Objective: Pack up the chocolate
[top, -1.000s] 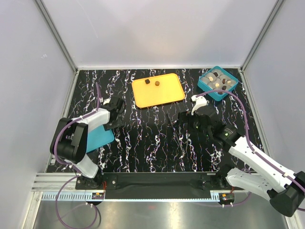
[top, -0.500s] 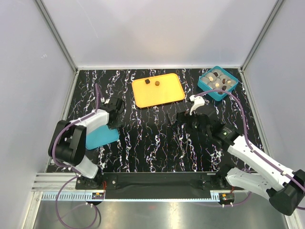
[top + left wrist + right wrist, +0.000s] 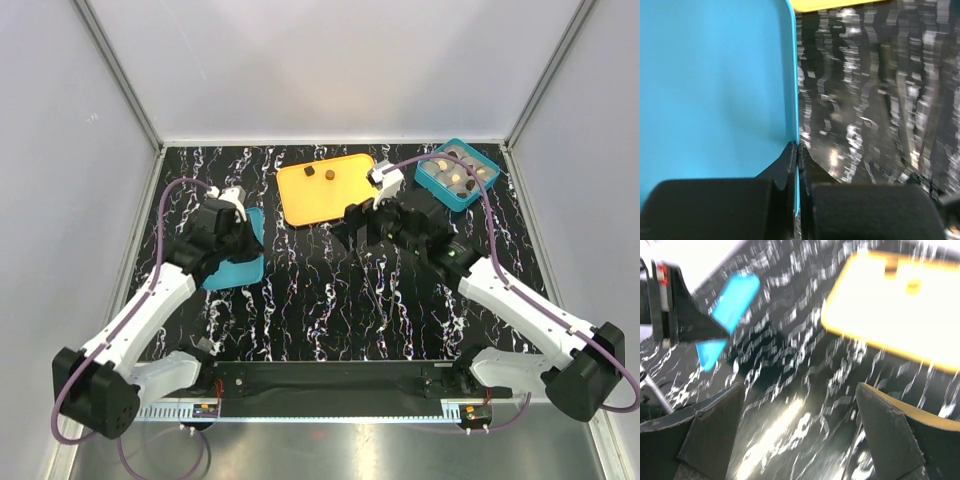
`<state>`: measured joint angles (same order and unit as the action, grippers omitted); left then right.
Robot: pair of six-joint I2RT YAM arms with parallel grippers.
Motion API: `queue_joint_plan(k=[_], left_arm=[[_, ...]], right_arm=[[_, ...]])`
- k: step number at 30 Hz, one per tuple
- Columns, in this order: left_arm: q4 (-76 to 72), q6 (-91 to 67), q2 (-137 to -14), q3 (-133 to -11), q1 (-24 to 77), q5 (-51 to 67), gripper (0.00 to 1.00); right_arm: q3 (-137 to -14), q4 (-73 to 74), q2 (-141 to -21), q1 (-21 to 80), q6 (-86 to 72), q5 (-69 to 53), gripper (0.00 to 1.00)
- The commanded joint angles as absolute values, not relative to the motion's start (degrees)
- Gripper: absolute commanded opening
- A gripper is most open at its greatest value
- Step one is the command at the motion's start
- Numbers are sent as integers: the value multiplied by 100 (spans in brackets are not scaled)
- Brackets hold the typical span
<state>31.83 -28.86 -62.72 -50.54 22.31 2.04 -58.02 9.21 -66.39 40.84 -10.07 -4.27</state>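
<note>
Two dark brown chocolates (image 3: 310,171) (image 3: 329,174) lie on the orange tray (image 3: 350,195), blurred in the right wrist view as chocolates (image 3: 912,286) on the tray (image 3: 880,325). More chocolates (image 3: 458,175) fill the teal box (image 3: 432,183) at the back right. My left gripper (image 3: 238,238) is shut on the edge of a flat teal lid (image 3: 232,268); its fingertips (image 3: 798,148) pinch the lid's rim (image 3: 715,90). My right gripper (image 3: 360,228) hangs open just in front of the tray's right end, its fingers (image 3: 715,425) wide apart with nothing between them.
The table (image 3: 320,310) is black with white marbling. Grey walls close the back and both sides. A metal rail (image 3: 330,410) runs along the near edge by the arm bases. The right wrist view also catches the lid (image 3: 732,297) and the left gripper (image 3: 670,305).
The left gripper has shut on the teal lid and carried it up and to the right. The right arm has swung left, toward the orange tray, still open.
</note>
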Motion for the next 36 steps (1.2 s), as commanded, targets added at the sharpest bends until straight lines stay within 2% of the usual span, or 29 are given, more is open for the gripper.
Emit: queue_joint_plan(k=[1,3,7,12,13,17,26,36], left_arm=[[3068,-2681,-5819,-5300,2232,1089,0],[3059,-2663,-5634,-5370,2232,1501,0],[2989,-2646,-5344,-5388,2232,2221,0],[2909,-2479,-5045,-5309,2241,2838,0],[2892,-2444,-5045,-5274,2233,3109,0],[2576,-2575,-5036,-5080,2250,3866,0],[2224,-2584,-5132,-5159,2566,4675,0],[2426,-2188,-5388,-5660,3129,4851,0]], right_arm=[[-6056,-365,-6566,4052,-35,-817,100],[-6003,-710,-6522,3842,254,-1062,100],[-6256,-1037,-6661,2911,246,-2861,100],[-6907,-152,-6960,1970,1009,-4101,100],[-7134,268,-7074,1795,1133,-5018,100],[-7286,597,-7268,1135,2002,-6967,100],[-7277,1055,-7602,1037,3699,-7409,100],[-7708,1529,-8252,1046,4736,-8147,100]])
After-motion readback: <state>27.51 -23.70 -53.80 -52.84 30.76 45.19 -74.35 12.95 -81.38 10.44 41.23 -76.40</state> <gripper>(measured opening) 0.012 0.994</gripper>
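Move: The left hand already pinches the blue lid by its right-hand edge; the open right gripper is about 19 cm to this hand's right, 1 cm farther out and 11 above, the yellow tray 23 ahead, 16 right, 15 below. From the right hand, the lid's middle lies level ahead, some 26 cm left and 13 below; the yellow tray 22 ahead, 3 left, 25 below; the blue box 26 ahead, 31 right, 23 below. Keeping its pinch on the lid, the left hand draws back, right and up about 10 cm each way, turning clockwise until its fingers point to the right and its left side dips. The wide-open right hand rises while swinging forward and right, then backs off and sinks slightly, its fingers tipping up and turning some 45 degrees counter-clockwise to face left, nearer the lid. ##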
